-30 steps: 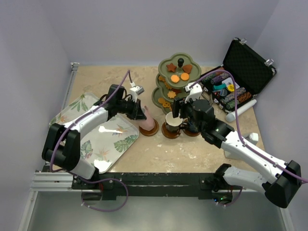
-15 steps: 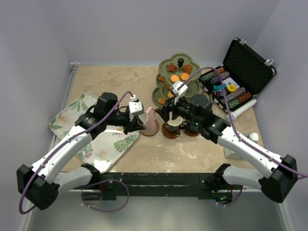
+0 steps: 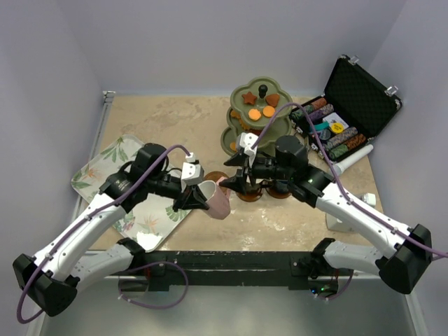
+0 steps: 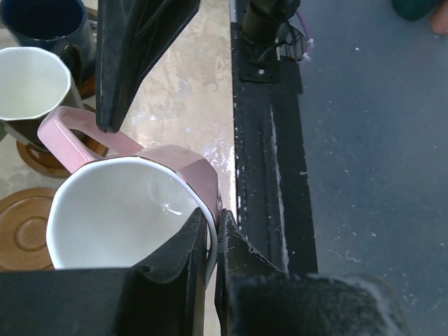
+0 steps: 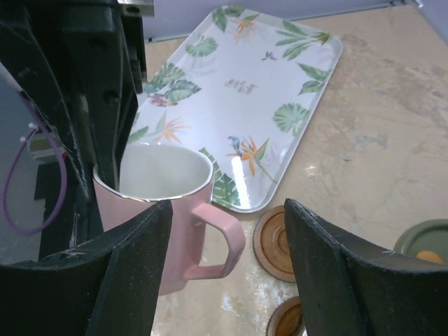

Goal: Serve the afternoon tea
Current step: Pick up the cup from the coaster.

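Observation:
My left gripper [image 3: 198, 198] is shut on the rim of the pinkish-white cup [image 3: 218, 200], one finger inside and one outside, and holds it tilted above the table. In the left wrist view the cup [image 4: 119, 210] fills the frame over its bare brown saucer [image 4: 24, 227]. The cream cup [image 4: 31, 84] and navy cup [image 4: 42, 21] stand on saucers beyond. My right gripper [image 3: 234, 178] is open. Its fingers [image 5: 133, 259] straddle the cup's handle [image 5: 224, 238] without touching it. The olive-green stand [image 3: 245, 92] with biscuits [image 3: 255, 113] stands behind.
The leaf-patterned white tray [image 3: 105, 157] lies at the left, under my left arm. An open black case of poker chips [image 3: 353, 91] stands at the back right, with a white cylinder [image 3: 350, 161] in front of it. The black table rail [image 4: 269, 175] runs just beside the cup.
The left gripper lifted the pinkish-white cup off its saucer and drew it toward the near edge. The right gripper swung left and now brackets the cup's handle.

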Robot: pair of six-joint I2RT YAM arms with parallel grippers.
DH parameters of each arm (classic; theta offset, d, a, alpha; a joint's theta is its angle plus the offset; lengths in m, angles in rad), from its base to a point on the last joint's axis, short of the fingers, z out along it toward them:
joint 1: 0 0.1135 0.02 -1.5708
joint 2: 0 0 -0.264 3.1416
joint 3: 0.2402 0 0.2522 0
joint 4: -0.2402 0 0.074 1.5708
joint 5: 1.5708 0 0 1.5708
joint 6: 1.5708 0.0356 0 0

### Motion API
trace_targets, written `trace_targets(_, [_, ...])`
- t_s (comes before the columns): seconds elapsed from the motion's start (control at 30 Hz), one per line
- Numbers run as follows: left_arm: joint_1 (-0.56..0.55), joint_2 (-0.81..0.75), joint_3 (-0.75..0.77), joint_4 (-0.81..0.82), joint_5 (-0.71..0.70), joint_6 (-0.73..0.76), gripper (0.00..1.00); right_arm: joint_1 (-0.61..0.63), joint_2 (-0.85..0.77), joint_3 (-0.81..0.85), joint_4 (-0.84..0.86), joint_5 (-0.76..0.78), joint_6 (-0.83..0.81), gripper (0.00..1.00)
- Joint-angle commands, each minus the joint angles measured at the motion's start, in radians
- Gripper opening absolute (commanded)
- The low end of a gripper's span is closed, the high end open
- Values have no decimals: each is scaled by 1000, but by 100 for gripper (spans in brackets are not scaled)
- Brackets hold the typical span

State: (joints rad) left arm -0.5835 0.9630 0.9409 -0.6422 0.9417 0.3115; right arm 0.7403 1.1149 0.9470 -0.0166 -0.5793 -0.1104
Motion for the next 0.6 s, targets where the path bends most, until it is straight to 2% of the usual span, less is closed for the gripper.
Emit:
trace_targets(0.0, [-9,-78,84,33,150,34,0,1,19,58,-94,-128,-93,69])
trace_targets(0.37, [-13,-147,90,24,178,29,0,2,74,81,-155,-321,-118,65])
trace_targets(0.43, [-13,-144,88,26,178,29,0,2,80,93,-157,-355,-120,57])
trace_targets(0.57, [-13,-138,93,29,158,29,0,28,102,111,-145,-393,-109,33])
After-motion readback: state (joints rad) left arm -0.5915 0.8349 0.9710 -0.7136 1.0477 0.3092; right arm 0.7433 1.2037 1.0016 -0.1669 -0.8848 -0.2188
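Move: The pink cup hangs tilted from the left gripper, already pinched at the rim. Its handle lies about 6 cm below the open right fingertips, 2 cm left and 1 cm back. The empty coaster is roughly 8 cm ahead, 5 cm left and 25 cm below; the white cup some 6 cm ahead, 6 cm right and 21 cm below. From the left gripper, the right gripper is about 8 cm ahead, 8 cm right and 4 cm higher, and the handle 7 cm ahead, 6 cm right and 2 cm lower. Draw the left gripper back about 4 cm and up nearly as much, keeping its pinch on the pink cup's rim, then hold it there. Meanwhile bring the right gripper back some 4.5 cm, sinking early by 2.5 cm, and turn it nearly 20 degrees counter-clockwise so its fingers straddle the handle; late on, start closing them around it. ##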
